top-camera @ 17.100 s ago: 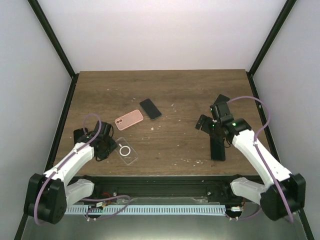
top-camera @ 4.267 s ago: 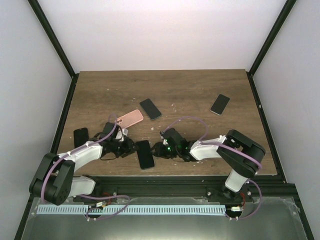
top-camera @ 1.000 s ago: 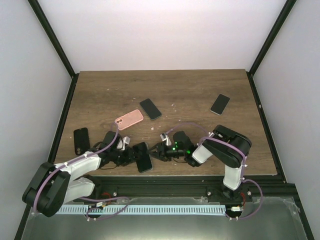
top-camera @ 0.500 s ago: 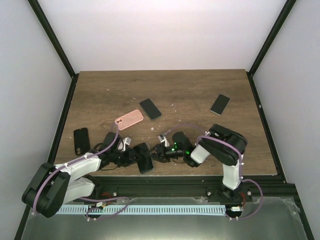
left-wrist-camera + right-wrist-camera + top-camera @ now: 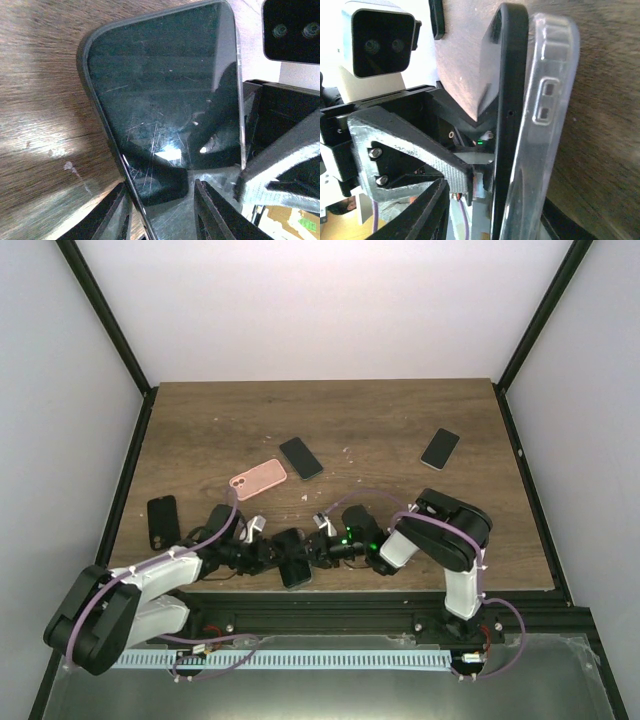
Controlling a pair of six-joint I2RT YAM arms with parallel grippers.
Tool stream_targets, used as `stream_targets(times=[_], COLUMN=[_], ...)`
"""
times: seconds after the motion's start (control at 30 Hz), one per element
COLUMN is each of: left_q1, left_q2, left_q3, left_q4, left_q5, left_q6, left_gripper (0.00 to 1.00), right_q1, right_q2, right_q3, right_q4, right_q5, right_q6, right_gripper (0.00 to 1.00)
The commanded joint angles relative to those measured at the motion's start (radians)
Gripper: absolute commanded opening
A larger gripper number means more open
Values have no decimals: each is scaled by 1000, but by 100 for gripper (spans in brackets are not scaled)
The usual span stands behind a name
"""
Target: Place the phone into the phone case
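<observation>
A black phone point(image 5: 292, 558) sits near the table's front edge between my two grippers, tilted up off the wood. In the left wrist view its scratched screen point(image 5: 165, 85) faces the camera. My left gripper point(image 5: 162, 215) point(image 5: 268, 555) straddles its lower edge. The right wrist view shows the phone point(image 5: 510, 100) edge-on, with the clear phone case point(image 5: 547, 100) against its back and partly apart from it at the top. My right gripper point(image 5: 495, 215) point(image 5: 318, 552) straddles both. One finger touches the case and the other stands off the phone.
A pink case point(image 5: 258, 478) and a black phone point(image 5: 301, 457) lie mid-table. Another black phone point(image 5: 440, 448) lies at the right and a black one point(image 5: 162, 522) at the left. The table's front edge point(image 5: 340, 588) is just below the grippers.
The two grippers have drawn closer together around the phone. The right jaws have narrowed a lot. The phone has shifted slightly toward the front edge.
</observation>
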Motion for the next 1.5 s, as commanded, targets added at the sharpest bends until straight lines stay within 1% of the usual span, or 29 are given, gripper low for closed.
stream_targets(times=[0.0,0.1,0.17,0.23,0.37,0.5,0.67,0.73,0.87,0.93,1.07,1.17,1.37,1.47], left_q1=[-8,-8,-7,-8,-7,-6,0,1,6,11,13,21,63,81], left_q2=[7,4,-6,-30,-118,-187,-269,-290,-329,-329,-315,-343,-398,-435], left_q3=[0,2,10,23,45,89,180,254,368,415,489,496,513,508], left_q4=[68,94,96,77,6,-105,-266,-335,-466,-492,-574,-592,-566,-504], left_q5=[52,81,96,103,82,48,-12,-26,-111,-114,-180,-210,-128,-81], left_q6=[10,-14,-40,-49,-56,-53,-33,-12,-10,-12,13,12,-23,-49], left_gripper=[36,36,37,38,43,46,57,62,74,77,79,79,79,79], right_q1=[13,13,10,8,5,1,-8,-9,-18,-22,-25,-37,-69,-72], right_q2=[-46,-40,-33,-36,-77,-132,-201,-212,-221,-224,-251,-271,-331,-399], right_q3=[16,26,21,6,-9,-30,-48,-52,-30,-21,-5,-8,-14,-4], right_q4=[-69,-112,-100,-53,-35,-15,-8,34,66,96,69,51,37,-21], right_q5=[40,56,58,57,64,70,73,61,26,15,16,19,-14,-22], right_q6=[-58,-83,-77,-63,-63,-61,-47,-22,17,34,26,20,5,-35], right_gripper=[35,30,26,24,20,19,17,17,17,17,17,17,17,17])
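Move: The phone, lying against its clear case, stands on edge-grips from both sides: its middle is about 4 cm to the right hand's left and 1 cm back, roughly level in height. From the left hand it is about 5 cm to the right and 1 cm back. The pink case lies some 22 cm ahead of the right hand and 15 cm to its left; the spare black phone is about 28 cm ahead and 3 cm left. The right fingers close from about half open and pinch phone and case together by the right edge, the hand dipping about 1 cm, then lifting to end some 9 cm above its start and 2 cm forward, fingers tipping up a little. The left fingers come free of the opposite edge, open wide and rise about 18 cm with roughly 4 cm forward, the wrist tilting nearly 20 degrees. ##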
